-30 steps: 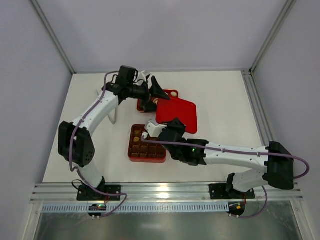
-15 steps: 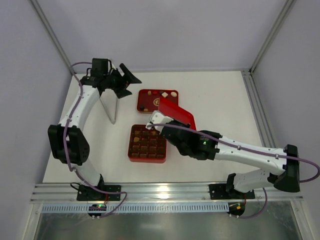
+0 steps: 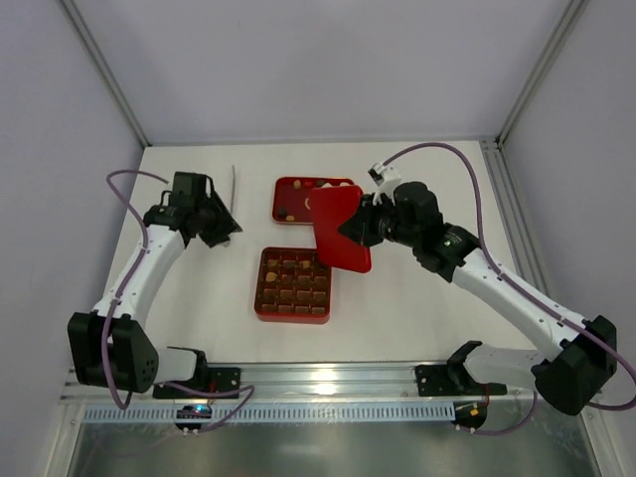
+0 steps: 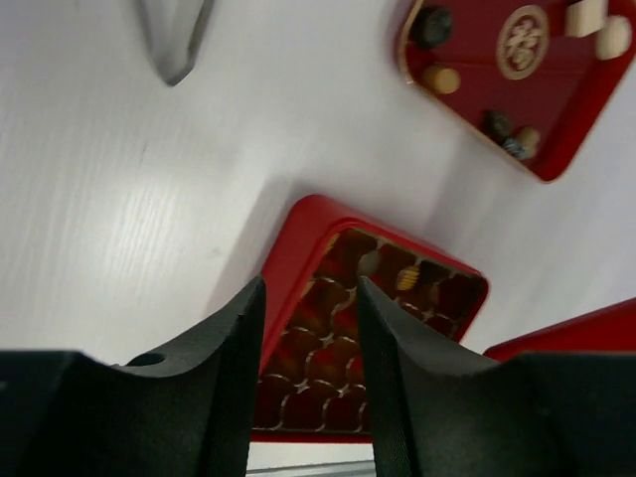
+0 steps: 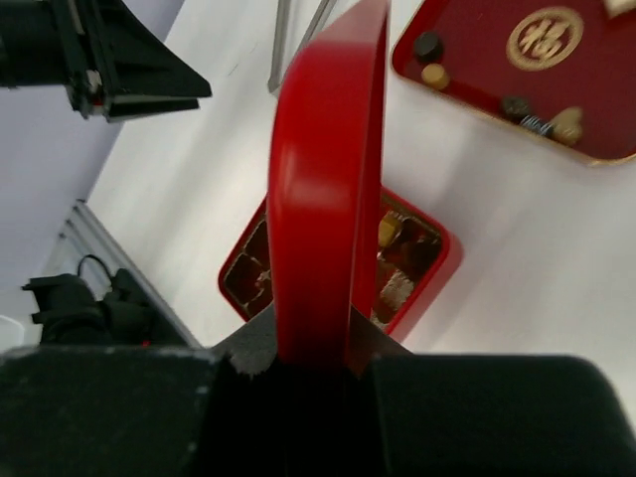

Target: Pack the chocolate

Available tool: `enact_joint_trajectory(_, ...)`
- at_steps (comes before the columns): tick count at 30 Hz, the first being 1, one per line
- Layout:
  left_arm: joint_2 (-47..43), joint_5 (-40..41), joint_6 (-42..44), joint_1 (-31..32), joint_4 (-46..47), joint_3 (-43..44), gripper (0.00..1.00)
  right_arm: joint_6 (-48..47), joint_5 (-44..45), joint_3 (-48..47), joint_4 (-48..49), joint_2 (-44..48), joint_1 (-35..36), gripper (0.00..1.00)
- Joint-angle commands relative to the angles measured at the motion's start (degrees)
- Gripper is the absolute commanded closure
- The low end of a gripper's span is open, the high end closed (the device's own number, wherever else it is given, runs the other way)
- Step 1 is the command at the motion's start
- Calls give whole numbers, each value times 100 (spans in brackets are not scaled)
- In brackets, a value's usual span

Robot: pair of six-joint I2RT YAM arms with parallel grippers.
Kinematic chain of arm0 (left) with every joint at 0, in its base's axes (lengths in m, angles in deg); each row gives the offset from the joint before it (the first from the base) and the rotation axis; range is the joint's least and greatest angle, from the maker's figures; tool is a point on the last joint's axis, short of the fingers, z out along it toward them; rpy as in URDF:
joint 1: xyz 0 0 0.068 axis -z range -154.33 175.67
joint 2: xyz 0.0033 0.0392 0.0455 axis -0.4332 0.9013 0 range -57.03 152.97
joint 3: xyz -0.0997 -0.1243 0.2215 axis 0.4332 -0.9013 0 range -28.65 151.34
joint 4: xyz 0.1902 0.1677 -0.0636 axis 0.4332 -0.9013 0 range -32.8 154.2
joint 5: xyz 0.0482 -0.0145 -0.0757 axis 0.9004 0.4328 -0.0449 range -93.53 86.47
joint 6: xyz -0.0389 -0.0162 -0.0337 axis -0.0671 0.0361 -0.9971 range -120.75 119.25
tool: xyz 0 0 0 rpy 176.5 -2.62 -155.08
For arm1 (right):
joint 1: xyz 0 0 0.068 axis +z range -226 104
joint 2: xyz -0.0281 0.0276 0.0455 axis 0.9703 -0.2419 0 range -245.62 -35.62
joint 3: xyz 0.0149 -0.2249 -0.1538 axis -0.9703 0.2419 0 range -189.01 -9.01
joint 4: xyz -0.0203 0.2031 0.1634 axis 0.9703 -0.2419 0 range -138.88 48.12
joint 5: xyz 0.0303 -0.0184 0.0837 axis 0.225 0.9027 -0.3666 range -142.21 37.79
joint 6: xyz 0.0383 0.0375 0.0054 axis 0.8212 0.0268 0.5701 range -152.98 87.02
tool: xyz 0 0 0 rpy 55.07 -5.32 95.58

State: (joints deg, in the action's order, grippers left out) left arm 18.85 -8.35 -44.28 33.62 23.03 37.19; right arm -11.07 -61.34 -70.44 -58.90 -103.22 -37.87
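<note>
Loose chocolate (image 3: 291,211) (image 4: 433,25) (image 5: 429,47) lies in a shallow red tray (image 3: 298,185) with a gold emblem. More pieces fill several cells of the square red box (image 3: 266,308) (image 4: 288,258) (image 5: 444,266). My right gripper (image 3: 355,226) (image 5: 318,338) is shut on the flat red lid (image 3: 336,231) (image 5: 323,169), which hangs on edge above the box's far right corner. Left of the box, my left gripper (image 3: 221,227) (image 4: 308,288) hovers with its jaws apart and nothing between them.
Metal tongs (image 3: 233,184) (image 4: 174,40) lie on the white table behind my left gripper. An aluminium rail (image 3: 328,378) runs along the near edge, and grey walls close in the back and both sides.
My left arm swung away from the tray to the left, and its jaws narrowed. My right gripper turned the lid almost on the spot.
</note>
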Motion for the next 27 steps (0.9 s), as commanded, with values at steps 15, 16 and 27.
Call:
enact_joint_trajectory(15,-645,104,-867,181,1154,-2769,91,4277,-2128,2617,5970,-772,-526,96)
enact_joint_trajectory(16,-618,104,-964,251,1224,-2813,91,4365,-2128,2679,6130,-834,-526,96)
enact_joint_trajectory(27,-337,333,-1659,1156,1805,-2972,92,5025,-2401,3128,7616,-1766,-543,96)
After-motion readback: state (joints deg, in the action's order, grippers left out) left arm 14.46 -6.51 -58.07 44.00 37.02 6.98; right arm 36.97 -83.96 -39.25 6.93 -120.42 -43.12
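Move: The chocolate box stands about 13 cm to the right gripper's left, 2 cm back and 23 cm below; that gripper already holds the red lid. From the left gripper the box lies some 12 cm right, 8 cm back and 15 cm lower. From there too, the red tray is roughly 12 cm ahead and 19 cm right, and the tongs are about 10 cm ahead and 2 cm left. Lower the right gripper about 8 cm and carry it some 4 to 5 cm left, rolling the wrist roughly 50 degrees to flatten the still-pinched lid over the chocolate box. Bring the left gripper down nearly 14 cm and back about 10, closing its fingers, then ease it right so the shut tips come up against the box's left wall. ##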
